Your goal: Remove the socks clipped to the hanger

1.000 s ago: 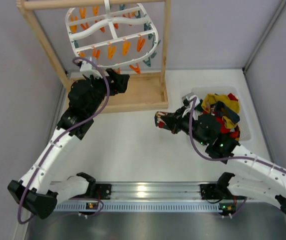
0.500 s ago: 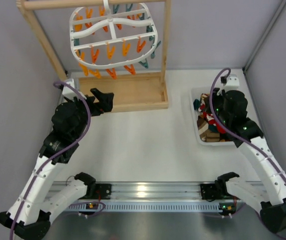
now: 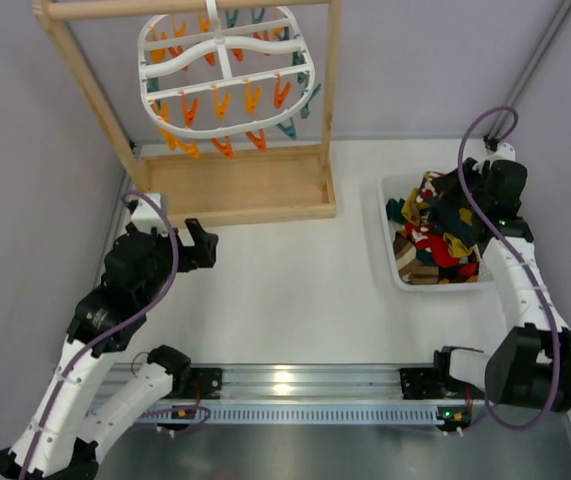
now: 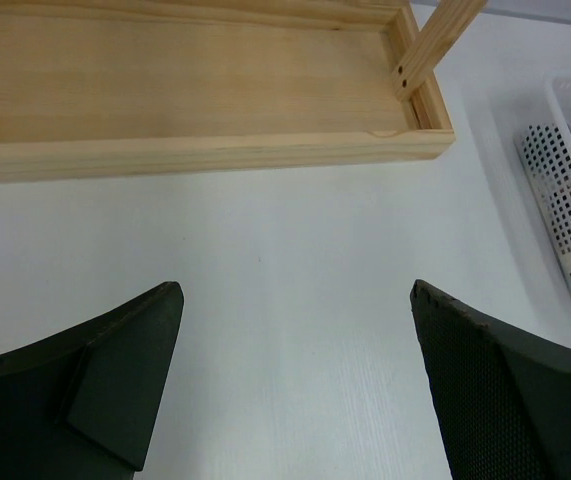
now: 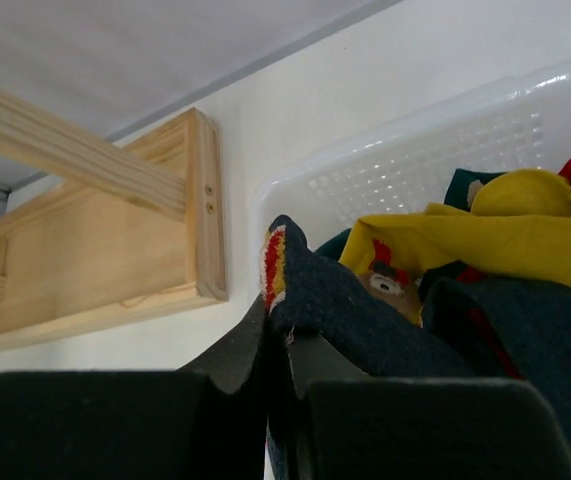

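The white hanger (image 3: 227, 70) hangs from the wooden frame with only orange and teal clips on it. The socks (image 3: 435, 232) lie heaped in the white basket (image 3: 391, 252) at the right: red, yellow and dark ones. My right gripper (image 3: 455, 200) is over the basket's far side. In the right wrist view it (image 5: 277, 335) is shut on a dark navy sock (image 5: 345, 300) with a red, yellow and white cuff, and a yellow sock (image 5: 485, 240) lies behind. My left gripper (image 3: 200, 245) (image 4: 295, 290) stands open above bare table, holding nothing.
The wooden frame's tray-like base (image 3: 235, 185) (image 4: 205, 90) sits at the back left, with uprights rising at both ends. The basket's perforated wall (image 4: 565, 200) shows at the right of the left wrist view. Grey walls close in the table's sides and back.
My left arm has pulled back from the frame toward the near edge with its jaws wider. My right arm has carried the navy sock from mid-table over the basket.
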Robot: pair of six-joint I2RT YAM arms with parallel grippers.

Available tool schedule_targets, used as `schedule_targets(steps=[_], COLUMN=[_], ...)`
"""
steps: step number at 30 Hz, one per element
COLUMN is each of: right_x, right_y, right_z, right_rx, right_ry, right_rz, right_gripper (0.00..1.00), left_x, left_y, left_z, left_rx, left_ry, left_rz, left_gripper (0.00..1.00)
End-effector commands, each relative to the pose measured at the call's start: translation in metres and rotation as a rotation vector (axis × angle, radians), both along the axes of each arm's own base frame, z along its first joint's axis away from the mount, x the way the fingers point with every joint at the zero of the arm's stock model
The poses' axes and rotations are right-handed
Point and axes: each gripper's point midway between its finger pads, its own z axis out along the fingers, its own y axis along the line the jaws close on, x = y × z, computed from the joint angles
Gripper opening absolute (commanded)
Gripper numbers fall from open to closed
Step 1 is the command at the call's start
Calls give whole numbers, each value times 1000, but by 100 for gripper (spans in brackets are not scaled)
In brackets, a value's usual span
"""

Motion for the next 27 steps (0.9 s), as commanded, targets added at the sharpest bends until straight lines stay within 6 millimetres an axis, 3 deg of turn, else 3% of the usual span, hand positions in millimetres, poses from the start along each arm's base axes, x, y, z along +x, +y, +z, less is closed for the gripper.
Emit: schedule_targets(steps=[1,3,4,10,16,19,23,24,27], right_x=[23,31,34,39,33,30,29,29,26], right_y=[-1,-13,-15,-41,-58,-58,-52,-52,-51], right_z=[-2,-31,-36,-109,-164,-182,-186,-182,-152], right_rx=[155,173,176,135,93,108,142,148,153], right_ry=[-54,2,0,166,296,331,329,317,253], right_rz=[44,-3,-12,-129,-223,-235,-227,-228,-231], right_gripper=[0,0,0,1,7,12,26,35,48], left_x=[-9,-7,-7,-11,-13,-13,-15,-15,-14], left_y=[21,26,27,34,37,39,49,51,56], left_z=[-13,-24,-24,-20,-17,-16,-12,-11,-11], left_rx=[35,29,32,25,18,19,17,18,21], left_ry=[-5,2,1,-22,-38,-41,-64,-68,-67], left_rz=[77,119,125,148,163,172,219,233,261], left_gripper=[99,99,99,99,99,99,99,99,99])
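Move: The right gripper holds the dark sock over the white basket, whose middle is about 22 cm below, 2 cm back and 2 cm to the right. In the basket the yellow sock lies some 5 cm ahead, 2 cm right and 20 cm down, and the red sock about 4 cm back, 2 cm right and 21 cm down. From the empty left hand the basket lies roughly 44 cm right, 12 cm ahead and 25 cm below. Lower the right gripper about 18 cm into the basket with the dark sock, easing slightly right and tipping the fingers some 20 degrees further down. On the last part of the descent, open the fingers to nearly half so they loosen the sock onto the pile. Meanwhile draw the open left gripper a little left, turning it slightly counter-clockwise. ##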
